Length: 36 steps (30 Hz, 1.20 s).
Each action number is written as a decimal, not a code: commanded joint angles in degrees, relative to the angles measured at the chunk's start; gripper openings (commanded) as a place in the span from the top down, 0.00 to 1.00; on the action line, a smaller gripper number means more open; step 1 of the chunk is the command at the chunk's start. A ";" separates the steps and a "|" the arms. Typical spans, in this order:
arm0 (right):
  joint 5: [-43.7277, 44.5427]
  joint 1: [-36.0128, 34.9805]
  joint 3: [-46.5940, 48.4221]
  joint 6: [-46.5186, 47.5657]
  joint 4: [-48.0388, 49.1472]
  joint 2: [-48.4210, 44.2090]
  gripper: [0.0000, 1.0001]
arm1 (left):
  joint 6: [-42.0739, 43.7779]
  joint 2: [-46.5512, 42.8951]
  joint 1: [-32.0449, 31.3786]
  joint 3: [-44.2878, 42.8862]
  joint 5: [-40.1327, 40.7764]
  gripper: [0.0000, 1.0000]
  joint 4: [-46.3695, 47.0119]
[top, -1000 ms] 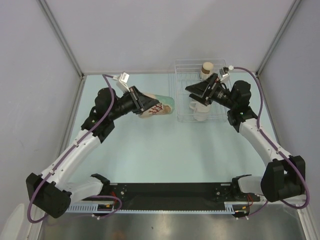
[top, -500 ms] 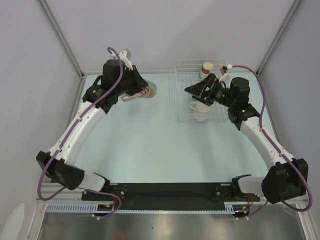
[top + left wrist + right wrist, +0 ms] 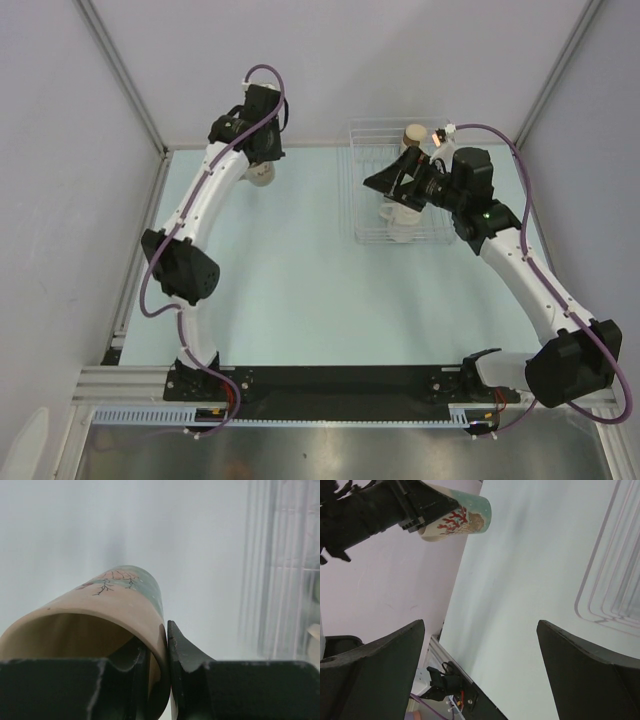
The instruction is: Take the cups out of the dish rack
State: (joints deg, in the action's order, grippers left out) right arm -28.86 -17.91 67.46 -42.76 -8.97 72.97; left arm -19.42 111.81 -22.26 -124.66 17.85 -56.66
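My left gripper (image 3: 166, 652) is shut on the rim of a cream cup (image 3: 107, 611) with dark print and a green base, one finger inside and one outside. In the top view that cup (image 3: 262, 177) hangs at the table's far left back, mostly under the left gripper (image 3: 260, 162). The right wrist view shows the same cup (image 3: 461, 518) in the left arm's hold. The white wire dish rack (image 3: 356, 205) stands at the back right, holding a tan brown-topped cup (image 3: 414, 135) and white cups (image 3: 402, 218). My right gripper (image 3: 376, 182) hovers over the rack's left part, open and empty (image 3: 480, 652).
Grey walls close in the table at the back and on both sides, and the left arm reaches close to the back left corner post (image 3: 163, 150). The rack's wires (image 3: 602, 602) show at the right edge of the right wrist view.
The left arm has swung the cream cup from beside the rack's left side to the far left back of the table. The right gripper stays open over the rack.
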 commanded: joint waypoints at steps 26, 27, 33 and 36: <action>3.90 0.07 3.12 5.94 -5.71 5.17 0.00 | 2.90 24.85 4.24 -14.47 -3.52 1.00 12.02; 3.90 0.16 3.03 5.94 -5.79 5.34 0.00 | 2.81 25.12 4.24 -14.30 -3.61 1.00 12.02; 3.55 0.86 2.85 5.94 -5.09 6.13 0.00 | 2.37 25.65 4.42 -13.94 -2.73 1.00 11.75; 3.20 1.12 2.59 5.85 -4.65 6.57 0.00 | 1.93 25.57 4.42 -14.12 -2.55 0.99 11.84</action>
State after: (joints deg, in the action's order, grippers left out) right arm -25.71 -17.26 68.38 -37.63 -15.14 78.94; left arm -17.93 138.67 -18.44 -134.78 13.19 -48.07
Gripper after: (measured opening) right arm 0.999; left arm 0.207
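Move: Out beyond the left hand, about 9 cm ahead and 2 cm left, lies the clear table spot for the coral-print cup it already holds, roughly 27 cm below. The dish rack's middle is some 33 cm right of that hand and 11 cm ahead. From the empty right hand, the white mug in the rack lies about 15 cm ahead, 8 cm right and 26 cm below; the green cup stands some 8 cm beyond the mug, level with it sideways. Lowering the coral-print cup, the left hand sinks about 16 cm while reaching some 9 cm forward, fast at first and then easing to a halt over the clear table left of the rack. It tips roughly 10 degrees further down and keeps its pinch on the rim. The right hand, fingers wide open, meanwhile sinks about 6 cm towards the white mug and rack, edging slightly forward. ##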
